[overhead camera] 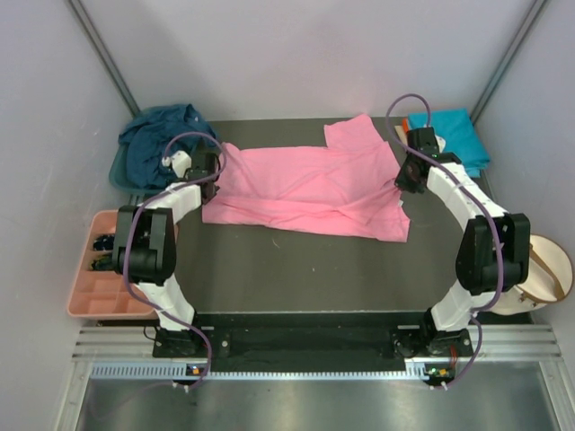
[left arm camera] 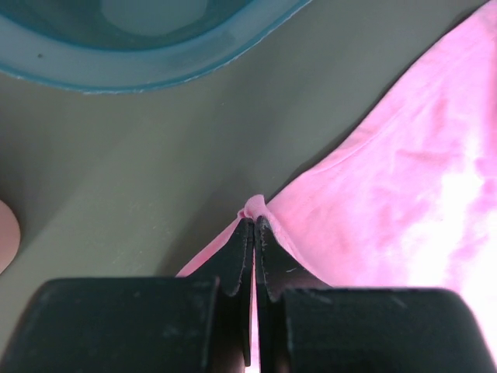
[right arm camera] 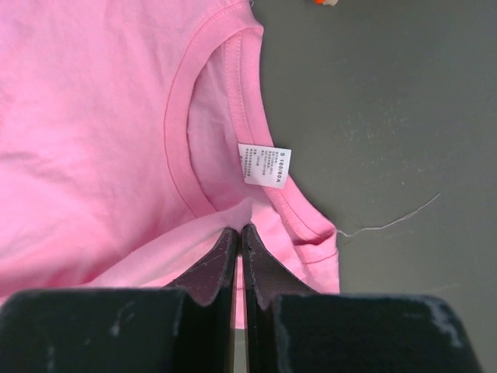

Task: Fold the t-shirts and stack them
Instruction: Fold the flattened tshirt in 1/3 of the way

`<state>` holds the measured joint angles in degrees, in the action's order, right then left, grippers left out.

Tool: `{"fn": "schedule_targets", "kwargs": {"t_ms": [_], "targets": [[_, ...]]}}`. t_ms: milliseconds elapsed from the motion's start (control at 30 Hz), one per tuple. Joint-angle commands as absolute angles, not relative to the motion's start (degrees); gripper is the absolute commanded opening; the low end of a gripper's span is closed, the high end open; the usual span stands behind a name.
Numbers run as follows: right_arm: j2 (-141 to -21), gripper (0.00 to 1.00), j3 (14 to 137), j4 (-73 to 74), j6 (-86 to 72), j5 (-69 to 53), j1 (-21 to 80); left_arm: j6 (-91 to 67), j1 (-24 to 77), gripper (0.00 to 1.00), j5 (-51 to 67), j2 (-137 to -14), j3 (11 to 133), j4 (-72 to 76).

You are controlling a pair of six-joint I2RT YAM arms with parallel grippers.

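A bright pink t-shirt (overhead camera: 310, 189) lies spread across the middle of the dark table, stretched between both arms. My left gripper (overhead camera: 212, 176) is shut on a pinch of its left edge (left arm camera: 255, 207). At the right, my right gripper (overhead camera: 406, 180) is shut on the cloth just below the collar (right arm camera: 247, 208), beside the white label (right arm camera: 263, 164). A dark navy t-shirt (overhead camera: 162, 144) is heaped in the teal basin (overhead camera: 119, 172) at the back left. A turquoise t-shirt (overhead camera: 458, 135) lies folded at the back right, with an orange edge (overhead camera: 406, 126) showing beside it.
A salmon-pink compartment tray (overhead camera: 94, 301) sits at the left edge by the left arm's base. A round white object with a tan strap (overhead camera: 544, 274) lies off the table's right side. The teal basin's rim (left arm camera: 155, 62) is close ahead of the left gripper. A loose thread (right arm camera: 388, 224) lies on the table.
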<state>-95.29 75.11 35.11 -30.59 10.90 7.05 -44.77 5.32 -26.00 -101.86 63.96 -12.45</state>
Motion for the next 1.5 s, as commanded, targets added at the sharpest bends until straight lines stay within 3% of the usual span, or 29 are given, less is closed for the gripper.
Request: {"fn": "schedule_targets", "kwargs": {"t_ms": [0,433,467,500,533,567,600,633,667,700,733,767,1100,1467], "targets": [[-95.1,0.0,77.52,33.05,-30.59,12.3,5.54,-43.95,4.83,0.0,-26.1,-103.01,66.79,-9.67],[-96.68,0.0,78.22,32.52,-30.67,12.04,4.75,-43.59,4.83,0.0,-25.58,-105.55,68.47,-9.49],[-96.85,0.0,78.4,32.61,-30.67,12.39,4.75,-43.51,4.83,0.04,-25.66,-105.64,68.64,-9.49],[-96.94,0.06,78.66,32.52,-30.67,12.65,4.75,-43.51,4.83,0.07,-25.93,-105.64,68.73,-9.75],[-97.03,0.2,78.75,32.17,-30.5,13.18,4.57,-43.68,4.83,0.11,-26.45,-105.47,68.82,-10.45],[-96.77,0.27,78.75,31.91,-30.5,14.49,4.57,-43.94,4.83,0.19,-27.67,-105.12,68.91,-10.72],[-96.42,0.33,78.58,31.56,-30.5,15.2,4.66,-44.29,4.83,0.4,-28.47,-104.68,68.73,-10.9],[-95.98,0.42,78.05,30.94,-30.59,16.16,4.66,-44.47,4.83,0.51,-29.09,-103.63,68.38,-11.07],[-94.76,0.45,77.7,30.33,-30.59,17.39,4.66,-44.82,4.83,0.62,-30.4,-102.75,67.51,-11.07],[-93.88,0.47,77.09,29.71,-30.59,17.66,4.66,-45.26,4.83,0.84,-30.85,-102.05,66.89,-10.9],[-93.0,0.52,75.86,28.49,-30.5,17.84,4.66,-45.35,4.83,0.95,-31.11,-100.39,66.36,-10.81],[-90.99,0.53,75.07,27.78,-30.5,17.49,4.66,-45.53,4.92,0.99,-31.46,-99.5,65.23,-10.29],[-83.5,0.56,66.28,28.12,-28.21,4.66,7.99,-44.65,6.15,0.99,-29.53,-88.08,58.89,-10.55],[-86.56,0.56,60.91,22.42,-31.99,-3.51,12.83,-44.38,8.09,0.99,-28.65,-84.73,52.65,-9.4]]}}
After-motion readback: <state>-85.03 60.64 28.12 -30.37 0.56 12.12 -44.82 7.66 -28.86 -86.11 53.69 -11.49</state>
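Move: I still pinch the t-shirt's folded-over edge in both hands. Its laying spot is about 1 cm ahead and 3 below my left hand; my right end goes 1 cm ahead, 1 right and 4 below. The tub lies 9 cm ahead and 15 left of my left hand, the shirt's near left corner 9 back, 2 left. From my right hand, the towel stack is 13 ahead, 15 right; the shirt's near right corner is 14 back, level sideways. I ease the pinched edge down and slightly forward onto the shirt, then open both hands, the left wide, the right about half, and rise off it. My left draws back, ending some 4 cm back and 5 up; my right first slips a little right, then swings back and left over the shirt, sinking again and turning about 10 degrees counter-clockwise, to end roughly 5 cm back and 6 left. ##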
